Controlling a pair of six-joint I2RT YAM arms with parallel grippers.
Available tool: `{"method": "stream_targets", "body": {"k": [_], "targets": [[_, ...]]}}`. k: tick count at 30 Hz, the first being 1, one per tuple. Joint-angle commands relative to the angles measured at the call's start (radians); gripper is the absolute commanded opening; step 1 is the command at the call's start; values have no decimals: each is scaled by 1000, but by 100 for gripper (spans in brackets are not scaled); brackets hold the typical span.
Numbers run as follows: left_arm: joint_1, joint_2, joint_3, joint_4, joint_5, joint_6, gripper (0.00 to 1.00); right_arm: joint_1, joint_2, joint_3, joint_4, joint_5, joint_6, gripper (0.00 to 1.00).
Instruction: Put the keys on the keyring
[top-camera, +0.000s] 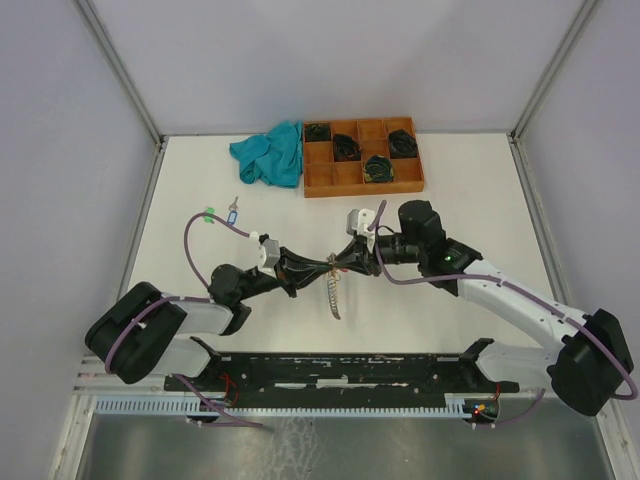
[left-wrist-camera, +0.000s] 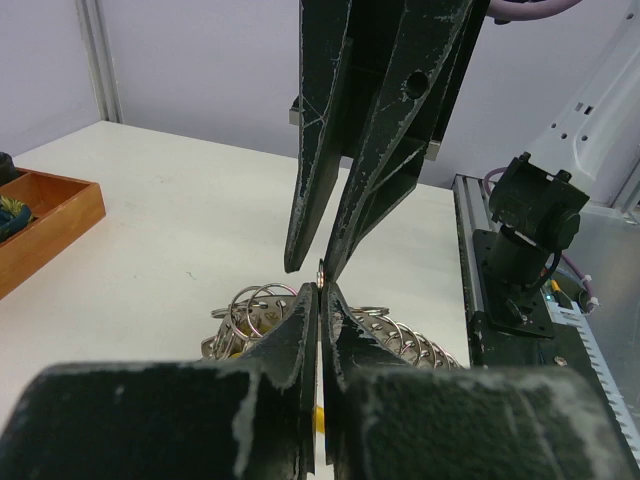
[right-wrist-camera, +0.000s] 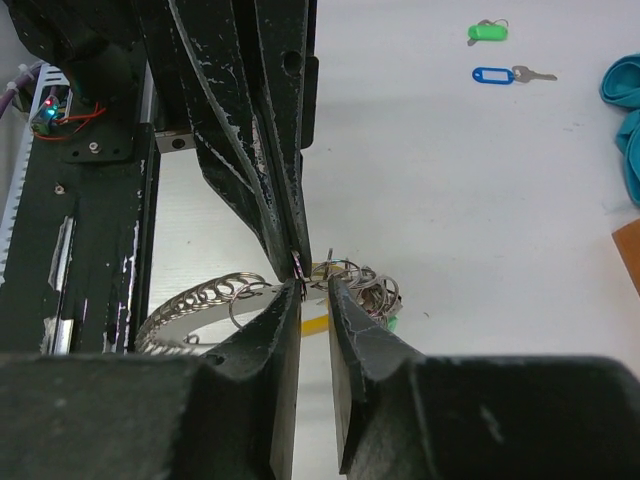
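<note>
The keyring (top-camera: 333, 295), a silvery loop with a yellow segment (right-wrist-camera: 315, 325), hangs between my two grippers over the middle of the table. Several small rings and keys (right-wrist-camera: 365, 290) bunch on it, and also show in the left wrist view (left-wrist-camera: 250, 315). My left gripper (left-wrist-camera: 320, 290) is shut on the thin wire of the keyring. My right gripper (right-wrist-camera: 315, 285) faces it tip to tip, jaws a narrow gap apart around the wire. Two loose keys lie at the far left: one has a green tag (right-wrist-camera: 487, 32), the other a blue tag (right-wrist-camera: 495, 75).
An orange-brown tray (top-camera: 362, 185) with black coiled bundles stands at the back. A teal cloth (top-camera: 270, 153) lies left of it. The black base rail (top-camera: 340, 365) runs along the near edge.
</note>
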Motion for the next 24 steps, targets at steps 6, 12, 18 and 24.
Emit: {"method": "stream_targets", "body": {"k": [6, 12, 18, 24], "targets": [[-2, -34, 24, 214, 17, -26, 3, -7, 35, 6, 59, -64, 18, 19], [-4, -27, 31, 214, 27, -27, 3, -8, 51, 12, 71, -95, 24, 11], [-5, -20, 12, 214, -9, 0, 8, -9, 46, 11, 59, -81, 16, 0], [-2, -46, 18, 26, -116, 74, 29, -11, 20, 28, -34, -3, -29, 1]]}}
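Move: My left fingers, nearly shut, still hold the small metal ring at the top of the keyring, right at their tips. From my part-open right hand that ring lies about 1 cm to the left and 1 cm below, level in reach; the yellow tag hangs some 6 cm under it. Out on the table, the blue-tagged key lies roughly 20 cm ahead and 25 cm left of my left hand, with the green tag 6 cm farther left. I take the ring over from left to right: my right hand eases down about 1 cm and slightly left, its fingers closing fully to pinch the ring just beside the left fingertips. Once they are shut, my left fingers let go, opening to about a quarter and starting to edge forward, while my right hand sinks another half centimetre. ##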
